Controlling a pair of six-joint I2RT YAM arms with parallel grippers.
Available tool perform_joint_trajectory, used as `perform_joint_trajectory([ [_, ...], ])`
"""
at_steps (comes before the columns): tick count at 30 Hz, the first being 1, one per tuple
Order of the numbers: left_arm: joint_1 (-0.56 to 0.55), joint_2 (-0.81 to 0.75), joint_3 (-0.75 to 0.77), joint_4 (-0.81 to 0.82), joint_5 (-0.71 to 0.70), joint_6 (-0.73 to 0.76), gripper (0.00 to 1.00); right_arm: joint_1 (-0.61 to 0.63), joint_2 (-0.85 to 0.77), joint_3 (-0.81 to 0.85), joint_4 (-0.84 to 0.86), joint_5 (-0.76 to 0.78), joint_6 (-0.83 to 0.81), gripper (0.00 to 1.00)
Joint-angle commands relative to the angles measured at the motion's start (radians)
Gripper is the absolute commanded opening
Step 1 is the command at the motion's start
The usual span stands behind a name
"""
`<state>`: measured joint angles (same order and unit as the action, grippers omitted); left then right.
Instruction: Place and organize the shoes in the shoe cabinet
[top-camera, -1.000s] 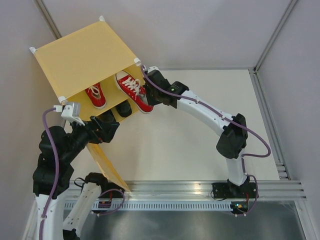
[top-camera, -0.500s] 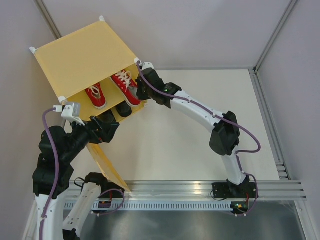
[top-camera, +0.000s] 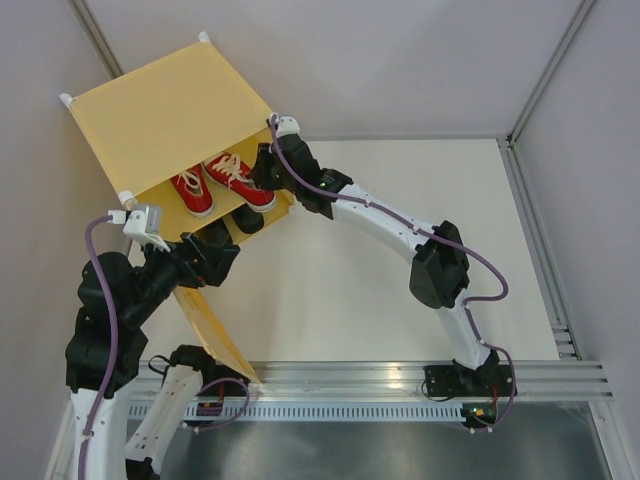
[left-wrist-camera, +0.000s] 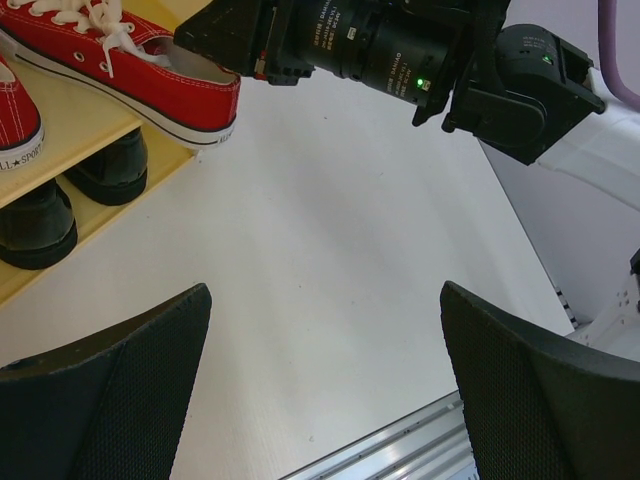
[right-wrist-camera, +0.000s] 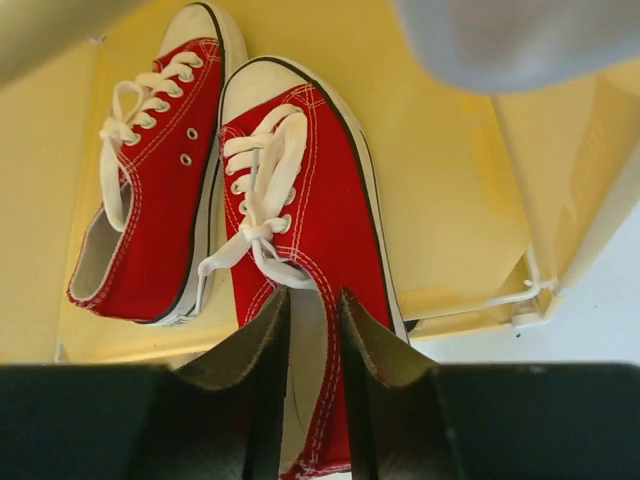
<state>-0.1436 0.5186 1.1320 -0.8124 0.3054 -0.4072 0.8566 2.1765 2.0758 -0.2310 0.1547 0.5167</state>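
The yellow shoe cabinet stands at the far left with its front open. My right gripper is opening at the heel-side wall of a red sneaker, which lies on the inner shelf beside the other red sneaker. In the right wrist view the fingers stand slightly apart at the collar of that sneaker, with its mate to the left. Two black loafers sit below the shelf. My left gripper is open and empty, high over the table in front of the cabinet.
The cabinet's door panel hangs open towards the near edge, beside my left arm. The shelf has bare room right of the sneakers. A metal rail runs along the table's near edge.
My right arm has moved left and carried the red sneaker from the cabinet's front edge onto the shelf, next to the other sneaker. My left arm has not moved.
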Motion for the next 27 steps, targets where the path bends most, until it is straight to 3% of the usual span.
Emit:
perform_joint_trajectory([
  [1, 0.006, -0.011, 0.017, -0.079, -0.038, -0.035, 0.98, 0.002, -0.006, 0.018, 0.068, -0.036, 0.019, 0.34],
  [4, 0.006, -0.009, 0.017, -0.079, -0.04, -0.036, 0.98, 0.005, -0.047, -0.029, 0.09, -0.066, 0.013, 0.43],
  [11, 0.006, -0.003, 0.018, -0.079, -0.038, -0.035, 0.98, 0.004, -0.202, -0.21, 0.205, -0.151, -0.067, 0.85],
  [14, 0.006, 0.0, 0.022, -0.079, -0.038, -0.038, 0.98, 0.004, -0.27, -0.356, 0.267, -0.216, -0.138, 0.96],
  [18, 0.006, 0.001, 0.028, -0.079, -0.04, -0.038, 0.98, 0.005, -0.326, -0.494, 0.354, -0.221, -0.227, 0.98],
  [27, 0.006, 0.001, 0.035, -0.082, -0.028, -0.018, 0.98, 0.004, -0.276, -0.573, 0.475, -0.256, -0.34, 0.98],
])
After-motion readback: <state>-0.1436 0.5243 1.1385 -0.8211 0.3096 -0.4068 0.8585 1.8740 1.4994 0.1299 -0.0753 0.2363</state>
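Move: The right hand is at the collar of the red shoe just laid on the upper shelf, its fingers still close together but already parting. The shoe's middle lies about 4 cm left, 1 cm ahead and 3 cm below. The other red shoe is some 14 cm left and 1 cm back, at a similar height. The nearer black shoe's heel is roughly 3 cm left, 6 cm back and 13 cm below. From the left hand, the just-laid shoe lies some 22 cm ahead, 2 cm right and 13 cm lower. Nearly still at first while its fingers spread, the right hand then draws back about 6 cm and some 3 cm to the right, out of the cabinet and away from the red shoe. Its fingers go from slightly parted to fully open and come free of the collar. The wrist turns about 15 degrees counter-clockwise and tips up; the hand dips some 2 cm at the end. ##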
